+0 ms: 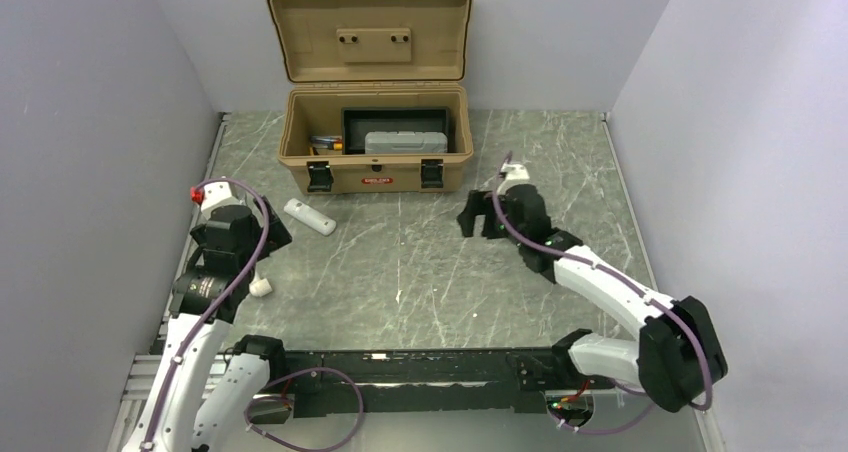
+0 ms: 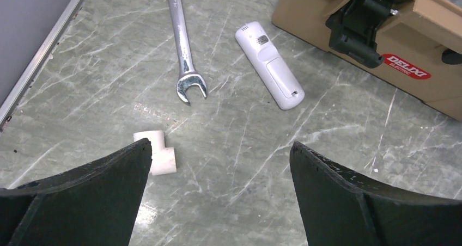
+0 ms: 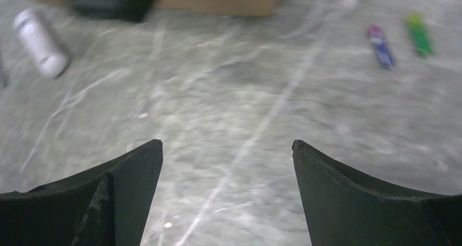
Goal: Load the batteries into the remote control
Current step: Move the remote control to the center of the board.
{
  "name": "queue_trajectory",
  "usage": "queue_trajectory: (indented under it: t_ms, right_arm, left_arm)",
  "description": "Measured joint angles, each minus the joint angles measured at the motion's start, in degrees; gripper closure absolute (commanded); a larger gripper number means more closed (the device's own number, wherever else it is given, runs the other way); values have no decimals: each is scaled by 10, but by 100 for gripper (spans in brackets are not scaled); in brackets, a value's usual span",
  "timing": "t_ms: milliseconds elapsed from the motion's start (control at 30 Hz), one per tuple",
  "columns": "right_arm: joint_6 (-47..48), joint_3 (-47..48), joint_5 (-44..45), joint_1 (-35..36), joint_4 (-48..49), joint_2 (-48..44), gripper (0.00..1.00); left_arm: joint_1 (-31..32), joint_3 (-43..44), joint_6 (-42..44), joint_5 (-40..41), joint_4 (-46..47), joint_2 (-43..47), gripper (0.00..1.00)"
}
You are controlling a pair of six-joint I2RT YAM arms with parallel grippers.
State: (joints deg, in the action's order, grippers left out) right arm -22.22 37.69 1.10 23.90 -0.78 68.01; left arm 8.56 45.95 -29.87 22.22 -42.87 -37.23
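Observation:
The remote control (image 2: 269, 65) is a slim white bar lying flat on the marble table, its plain back up, just in front of the toolbox; it also shows in the top view (image 1: 309, 217) and, blurred, in the right wrist view (image 3: 40, 42). Two batteries lie side by side on the table, one purple (image 3: 380, 46) and one green (image 3: 419, 34); the right arm hides them from above. My left gripper (image 2: 220, 148) hangs open over bare table, short of the remote (image 1: 268, 244). My right gripper (image 3: 227, 145) is open and holds nothing, left of the batteries (image 1: 480, 215).
An open tan toolbox (image 1: 375, 167) stands at the back centre, its lid up and tools inside. A silver wrench (image 2: 182, 50) lies left of the remote. A small white pipe fitting (image 2: 160, 156) sits by my left finger. Grey walls close in both sides.

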Motion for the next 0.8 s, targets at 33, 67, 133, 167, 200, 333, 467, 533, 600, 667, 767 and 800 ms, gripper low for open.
queue_trajectory:
  t_ms: [33, 67, 133, 167, 200, 333, 467, 533, 600, 667, 767, 800]
  right_arm:
    - [2, 2, 5, 32, 6, -4, 10]
    - [5, 2, 12, 68, 16, -9, 10]
    - [13, 2, 24, 131, 40, -12, 11]
    - [20, 2, 32, 163, 56, -8, 12]
    - [28, 5, 39, 186, 65, 1, 12]
    - [75, 74, 63, 275, 84, 111, 12]
    - [116, 146, 64, 323, 111, 224, 11]
    - [140, 180, 63, 343, 125, 278, 10]
    - [158, 210, 61, 356, 136, 321, 9]
    - [169, 241, 59, 363, 144, 358, 8]
    - [179, 292, 59, 366, 159, 413, 8]
    - [181, 308, 59, 365, 163, 430, 7]
  left_arm:
    - [0, 3, 3, -2, -2, 0, 1]
    - [0, 6, 5, -4, -2, 0, 1]
    - [0, 7, 13, -14, -3, 9, 1]
    - [0, 7, 18, -19, -3, 16, 1]
    - [0, 7, 21, -24, -3, 23, 1]
    - [0, 4, 30, -52, -1, 55, 1]
    - [-1, 4, 36, -81, -1, 58, 1]
    - [-1, 4, 39, -90, -3, 57, 1]
    - [-1, 4, 43, -96, -7, 59, 1]
    - [-2, 4, 47, -104, -14, 63, 1]
    - [-2, 4, 52, -112, -24, 71, 1]
    - [-2, 4, 53, -116, -27, 72, 1]
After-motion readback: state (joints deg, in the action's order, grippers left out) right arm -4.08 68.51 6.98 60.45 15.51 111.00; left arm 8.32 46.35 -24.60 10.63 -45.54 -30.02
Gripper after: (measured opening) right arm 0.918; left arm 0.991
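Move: The remote lies far off to the right hand's left, about 40 cm, some 3 cm farther out and roughly 12 cm below. The toolbox stands beyond the way there, its middle about 20 cm ahead and 25 cm left of that hand. The wrench lies about 13 cm to the left of the remote, level with it. From the left hand the remote lies about 10 cm ahead, 8 cm right and 20 cm below. Sweeping fast to its left along the front of the toolbox, the right hand covers about 30 cm towards the remote, its fingers still wide open. It swings back some 5 cm and rises slightly at first, then sinks about 6 cm, turning some 40 degrees counter-clockwise. The empty left hand eases a little right, back and up, turning slightly clockwise. ##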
